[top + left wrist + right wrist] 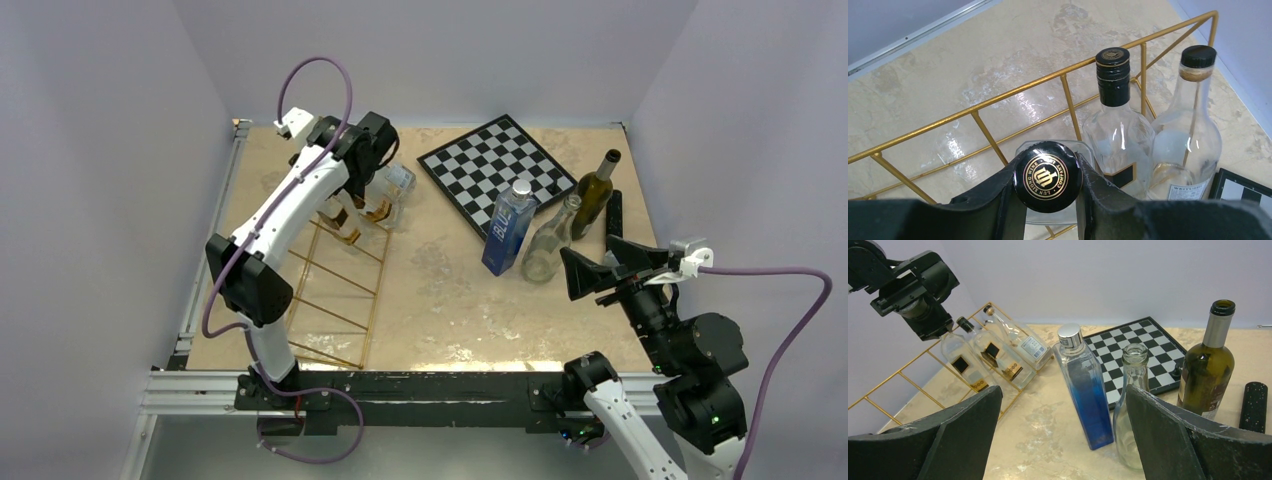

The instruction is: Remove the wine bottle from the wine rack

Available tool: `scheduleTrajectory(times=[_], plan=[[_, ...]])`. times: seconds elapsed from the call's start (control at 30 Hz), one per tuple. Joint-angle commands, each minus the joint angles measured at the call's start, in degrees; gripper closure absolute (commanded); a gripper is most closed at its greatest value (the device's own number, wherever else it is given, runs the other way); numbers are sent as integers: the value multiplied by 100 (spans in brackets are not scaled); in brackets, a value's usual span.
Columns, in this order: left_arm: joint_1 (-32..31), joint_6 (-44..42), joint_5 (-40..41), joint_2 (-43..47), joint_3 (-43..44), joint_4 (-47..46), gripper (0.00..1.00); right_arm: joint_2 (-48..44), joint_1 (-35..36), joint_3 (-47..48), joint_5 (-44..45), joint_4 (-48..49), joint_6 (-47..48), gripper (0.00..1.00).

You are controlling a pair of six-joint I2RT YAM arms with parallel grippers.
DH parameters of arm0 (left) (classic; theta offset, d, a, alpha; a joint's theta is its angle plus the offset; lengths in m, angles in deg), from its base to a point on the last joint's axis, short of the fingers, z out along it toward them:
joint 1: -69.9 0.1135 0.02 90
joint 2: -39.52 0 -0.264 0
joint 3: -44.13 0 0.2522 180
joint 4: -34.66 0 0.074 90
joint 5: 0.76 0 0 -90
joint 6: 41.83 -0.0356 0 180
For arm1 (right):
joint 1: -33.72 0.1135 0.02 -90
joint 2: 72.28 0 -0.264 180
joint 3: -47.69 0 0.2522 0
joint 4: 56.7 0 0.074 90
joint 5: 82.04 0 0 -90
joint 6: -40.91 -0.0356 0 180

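Note:
The gold wire wine rack (340, 290) lies at the left of the table with three clear bottles leaning on its far end. My left gripper (1048, 170) is shut on the black gold-printed cap of the leftmost wine bottle (1048, 187), one finger on each side of the cap. In the right wrist view that bottle (962, 365) is being lifted off the rack (898, 377) by the left gripper (365, 170). Two more clear bottles (1118, 135) (1190, 135) lie beside it. My right gripper (600, 262) hovers open at the right, holding nothing (1063, 400).
A chessboard (498, 170) lies at the back centre. In front of it stand a blue square bottle (508, 228), an empty clear bottle (548, 245) and an olive-green bottle (595, 195). A black cylinder (613, 215) lies by the right wall.

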Motion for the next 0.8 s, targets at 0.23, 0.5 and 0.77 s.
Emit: scheduleTrajectory(times=[0.23, 0.5, 0.77], plan=[[-324, -549, 901, 649, 673, 276, 100, 153, 24, 102, -134, 226, -65, 1], [-484, -1370, 805, 1013, 711, -337, 100, 160, 28, 140, -148, 217, -78, 1], [-923, -3814, 537, 1876, -306, -2767, 100, 183, 27, 127, -161, 210, -121, 1]])
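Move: The left hand grips the third rack bottle by its capped neck; the standing blue bottle, beside which free table lies, is some 44 cm to its right, 6 cm back and 12 cm below. The next rack bottle's middle is about 9 cm right, 2 cm ahead and 12 cm lower; the clear standing bottle is roughly 9 cm right of the blue one and level with it. From the right hand the blue bottle is about 18 cm ahead, 9 cm left, 23 cm below. Keeping its grip on the neck, the left hand lifts the bottle about 8 cm, turning some 15 degrees clockwise. ##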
